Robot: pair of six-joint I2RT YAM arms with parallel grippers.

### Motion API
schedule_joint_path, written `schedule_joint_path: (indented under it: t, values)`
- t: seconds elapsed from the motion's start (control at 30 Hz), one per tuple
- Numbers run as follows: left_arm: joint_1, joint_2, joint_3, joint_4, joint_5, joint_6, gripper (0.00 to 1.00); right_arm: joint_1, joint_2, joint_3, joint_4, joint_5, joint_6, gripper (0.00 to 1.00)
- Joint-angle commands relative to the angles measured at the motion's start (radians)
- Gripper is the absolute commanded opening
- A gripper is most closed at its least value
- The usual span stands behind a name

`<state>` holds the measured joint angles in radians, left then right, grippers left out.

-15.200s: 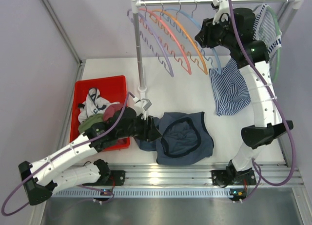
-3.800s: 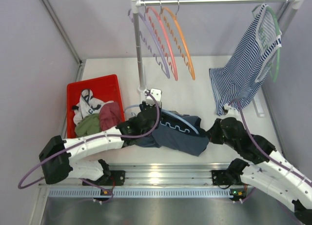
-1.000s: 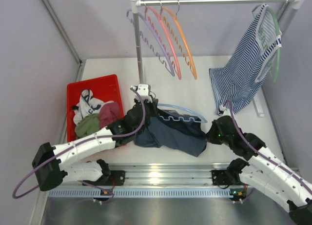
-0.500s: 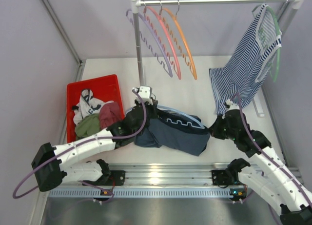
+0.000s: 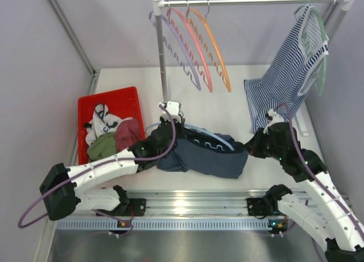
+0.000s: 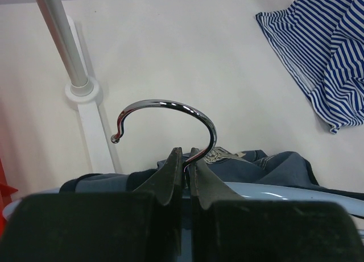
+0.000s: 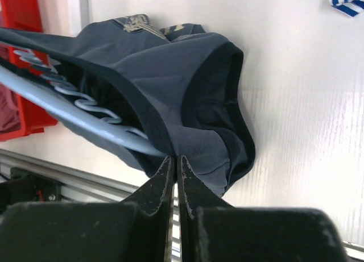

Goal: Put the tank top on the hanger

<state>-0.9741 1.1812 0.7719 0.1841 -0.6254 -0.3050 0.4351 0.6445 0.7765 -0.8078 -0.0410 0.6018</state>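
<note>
The dark slate-blue tank top is held up over the table between my arms, draped over the light-blue hanger. My left gripper is shut on the stem of the hanger's metal hook, just above the light-blue arch. The tank top shows behind the fingers. My right gripper is shut on the tank top at its right edge, right where the hanger passes under the navy trim. The hanger's right end is hidden inside the fabric.
A red bin of clothes stands at the left. The rack post rises behind my left gripper, with purple, pink and orange hangers on its bar. A striped top hangs on a green hanger at the back right.
My right gripper has pulled the tank top's edge to the right and slightly back, so the fabric now covers the hanger's right end. My left gripper has shifted little.
</note>
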Motion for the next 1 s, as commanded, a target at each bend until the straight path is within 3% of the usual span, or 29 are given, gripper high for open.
schedule_joint_path:
  t: [0.0, 0.17, 0.63, 0.97]
  values:
    - [0.005, 0.003, 0.017, 0.081, -0.039, 0.026, 0.00, -0.013, 0.007, 0.073, -0.013, -0.040, -0.025, 0.00]
    - [-0.011, 0.034, 0.053, 0.081, -0.014, 0.029, 0.00, -0.013, 0.040, 0.095, 0.015, -0.114, -0.020, 0.00]
    - [-0.184, 0.193, 0.236, 0.018, -0.212, 0.040, 0.00, 0.039, 0.159, 0.174, 0.101, -0.125, -0.013, 0.00]
    - [-0.225, 0.204, 0.234, 0.018, -0.149, 0.000, 0.00, 0.074, 0.222, 0.257, 0.122, -0.111, -0.014, 0.00]
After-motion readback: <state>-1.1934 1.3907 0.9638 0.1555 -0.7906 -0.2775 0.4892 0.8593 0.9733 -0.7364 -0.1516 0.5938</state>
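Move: The pinched tank top strap, held in the right fingers, lies about 21 cm to the right of the left hand's grip on the hanger neck, 7 cm back and some 4 cm lower. The blue hanger's right end is about 5 cm to the right hand's left, level with it; the tank top's body lies roughly 14 cm left, 3 cm back and 8 cm below. From the left hand, the rack post's foot is about 9 cm ahead, 6 cm left, 12 cm below. The blue hanger, still gripped at its hook neck by the left hand, dips slightly, then is pushed about 7 cm to the right and a little back, its right arm going in under the tank top's strap. The right hand keeps its pinch on the strap edge, lifts it some 5 cm and draws it as far left, slightly forward, over the hanger's end. ##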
